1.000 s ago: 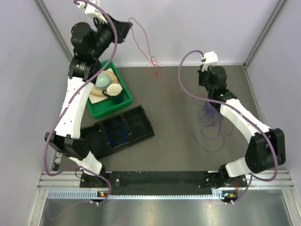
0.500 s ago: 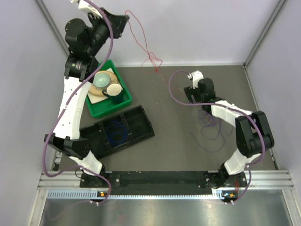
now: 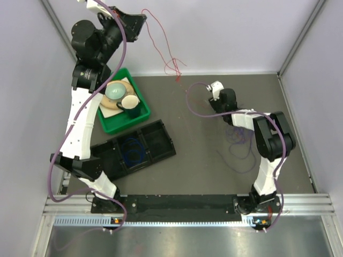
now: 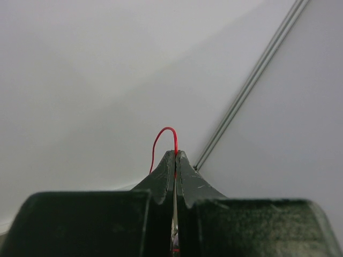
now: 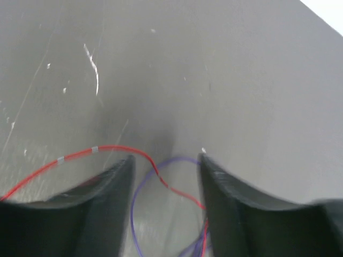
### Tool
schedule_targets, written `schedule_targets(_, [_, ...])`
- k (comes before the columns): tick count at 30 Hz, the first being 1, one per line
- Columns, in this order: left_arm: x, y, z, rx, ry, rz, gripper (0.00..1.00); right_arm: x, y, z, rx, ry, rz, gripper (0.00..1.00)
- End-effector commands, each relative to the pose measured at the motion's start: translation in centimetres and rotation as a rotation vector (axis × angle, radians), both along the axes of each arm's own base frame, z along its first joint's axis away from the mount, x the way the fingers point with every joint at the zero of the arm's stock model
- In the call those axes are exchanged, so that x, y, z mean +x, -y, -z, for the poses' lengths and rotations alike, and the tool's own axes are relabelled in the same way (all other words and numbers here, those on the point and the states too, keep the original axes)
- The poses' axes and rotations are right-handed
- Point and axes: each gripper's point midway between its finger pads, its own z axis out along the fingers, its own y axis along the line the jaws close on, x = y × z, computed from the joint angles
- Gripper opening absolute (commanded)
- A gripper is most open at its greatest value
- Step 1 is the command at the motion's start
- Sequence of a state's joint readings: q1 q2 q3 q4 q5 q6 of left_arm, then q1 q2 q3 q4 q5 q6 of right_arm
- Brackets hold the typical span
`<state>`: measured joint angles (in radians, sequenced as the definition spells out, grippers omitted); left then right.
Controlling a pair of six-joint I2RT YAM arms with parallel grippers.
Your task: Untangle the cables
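Note:
My left gripper (image 3: 140, 19) is raised high at the back left, shut on the red cable (image 3: 161, 48). From the fingers the cable hangs down to a small tangle (image 3: 174, 67) near the back wall. In the left wrist view the closed left gripper (image 4: 176, 153) pinches a red loop (image 4: 163, 130). My right gripper (image 3: 221, 103) is low over the table at centre right. In the right wrist view the right gripper (image 5: 166, 157) is open, with a red cable (image 5: 107, 149) and a purple cable (image 5: 140, 187) lying between the jaws. More purple cable (image 3: 241, 147) lies loose. A blue cable (image 3: 131, 150) is coiled in the black tray.
A green bin (image 3: 140, 115) with a plate, bowls and a cup stands at the left. The black compartment tray (image 3: 161, 140) lies in front of it. Walls close in behind and at both sides.
My right arm has swung left and folded towards the table's middle, and its gripper has gone from shut to open. My left gripper has lifted the red cable slightly higher.

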<state>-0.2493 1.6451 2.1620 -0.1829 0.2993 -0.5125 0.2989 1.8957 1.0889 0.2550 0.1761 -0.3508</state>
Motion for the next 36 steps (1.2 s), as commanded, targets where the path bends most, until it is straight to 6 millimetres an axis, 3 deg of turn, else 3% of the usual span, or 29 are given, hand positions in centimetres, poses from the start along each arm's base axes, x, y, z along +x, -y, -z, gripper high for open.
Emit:
schedule_targets(1, [-1.7,-0.5,-2.4,-0.026,0.064,0.003,0.00,3.1,-1.3,-2.9,0.060,0.101,-0.028,0.27])
schedule_targets(2, [-1.9,-0.6,-2.6,-0.027,0.069,0.000,0.00,3.0,-1.4,-2.9,0.073,0.105,-0.030,0.02])
schedule_targets(3, [-1.7,-0.8,-2.2,-0.024,0.059,-0.012,0.00,2.9,-1.4,-3.3,0.087,0.120,-0.019,0.00])
schedule_targets(4, [-1.6,-0.9,-1.9,-0.020,0.056,-0.021,0.00,3.0,-1.5,-5.3,0.118,0.180,-0.016,0.00])
schedule_targets(6, [-1.4,-1.1,-1.2,-0.015,0.043,-0.030,0.00,2.1,-1.4,-6.4,0.159,0.211,-0.010,0.00])
schedule_targets(7, [-1.2,-1.1,-0.9,-0.012,0.034,-0.032,0.00,1.7,-1.3,-9.0,0.184,0.266,-0.006,0.00])
schedule_targets(9, [-0.4,-1.0,0.4,-0.004,0.003,-0.033,0.00,0.9,-1.1,-11.0,0.231,0.317,0.009,0.00])
schedule_targets(10, [-0.2,-0.9,0.8,-0.005,-0.006,-0.032,0.00,0.3,-0.9,-14.0,0.256,0.375,0.004,0.00])
schedule_targets(13, [0.8,-0.7,2.4,-0.001,-0.041,-0.032,0.00,-0.9,-0.9,-18.4,0.304,0.440,-0.005,0.00])
schedule_targets(14, [1.2,-0.7,2.9,-0.001,-0.053,-0.035,0.00,-1.8,-1.0,-21.9,0.348,0.500,-0.014,0.00])
schedule_targets(16, [1.9,-0.6,4.1,0.006,-0.077,-0.036,0.00,-2.9,-1.9,-24.6,0.399,0.507,-0.074,0.00])
schedule_targets(17, [2.3,-0.4,5.0,0.011,-0.095,-0.032,0.00,-3.7,-2.3,-29.2,0.456,0.564,-0.098,0.00])
schedule_targets(18, [2.6,-0.2,5.6,0.013,-0.110,-0.025,0.00,-4.2,-2.4,-29.5,0.473,0.510,-0.091,0.00])
schedule_targets(19, [3.1,0.2,6.4,0.018,-0.125,-0.013,0.00,-4.9,-3.0,-31.4,0.511,0.514,-0.120,0.00])
schedule_targets(20, [3.5,0.4,7.6,0.023,-0.154,-0.005,0.00,-5.6,-3.1,-35.1,0.571,0.559,-0.128,0.00])
schedule_targets(22, [4.4,0.9,9.5,0.028,-0.193,0.012,0.00,-7.5,-3.2,-38.8,0.647,0.594,-0.153,0.00])
schedule_targets(23, [4.9,1.2,11.0,0.032,-0.226,0.022,0.00,-8.6,-3.1,-42.0,0.704,0.634,-0.159,0.00])
schedule_targets(24, [5.1,1.7,11.9,0.024,-0.245,0.048,0.00,-9.3,-3.4,-43.4,0.729,0.635,-0.180,0.00])
schedule_targets(25, [5.6,2.2,13.1,0.022,-0.267,0.067,0.00,-9.7,-3.6,-43.4,0.734,0.585,-0.178,0.00])
schedule_targets(26, [6.0,2.5,15.3,0.023,-0.311,0.082,0.00,-10.9,-3.7,-46.5,0.781,0.620,-0.204,0.00])
schedule_targets(28, [6.5,3.4,17.0,0.005,-0.338,0.124,0.00,-12.5,-4.3,-49.0,0.824,0.637,-0.266,0.00])
schedule_targets(29, [6.7,3.7,18.7,0.007,-0.375,0.131,0.00,-12.8,-4.4,-49.4,0.835,0.639,-0.273,0.00])
schedule_targets(32, [6.9,4.6,20.6,0.008,-0.400,0.160,0.00,-13.1,-4.8,-49.4,0.857,0.615,-0.288,0.00])
schedule_targets(33, [6.9,4.7,21.0,0.008,-0.409,0.167,0.00,-12.8,-5.1,-48.7,0.860,0.592,-0.295,0.00])
schedule_targets(36, [6.6,4.6,21.6,0.015,-0.416,0.167,0.00,-10.8,-6.3,-43.7,0.867,0.459,-0.272,0.00])
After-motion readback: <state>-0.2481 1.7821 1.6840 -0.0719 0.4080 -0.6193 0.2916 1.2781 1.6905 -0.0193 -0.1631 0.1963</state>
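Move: The right gripper, half open low over the table, has the red cable between its fingertips, about 1 cm ahead and 1 cm below; the purple tangle's middle lies some 12 cm back, 7 cm right and 2 cm below. The left gripper holds the red cable's other part high up: the right's pickup spot is roughly 13 cm ahead, 20 cm right and 53 cm below it, the green bin 4 cm ahead, 21 cm left and 53 cm below. Nudge the right gripper about 1 cm forward and shut it to pinch the red cable, then haul it up fast, some 50 cm, away from the purple tangle, drawing back as it rises, tilting the fingertips up and rolling its left side upward. Meanwhile lower the left gripper about 25 cm, easing forward and tipping its fingers down some 30 degrees, keeping its hold on the red cable. ##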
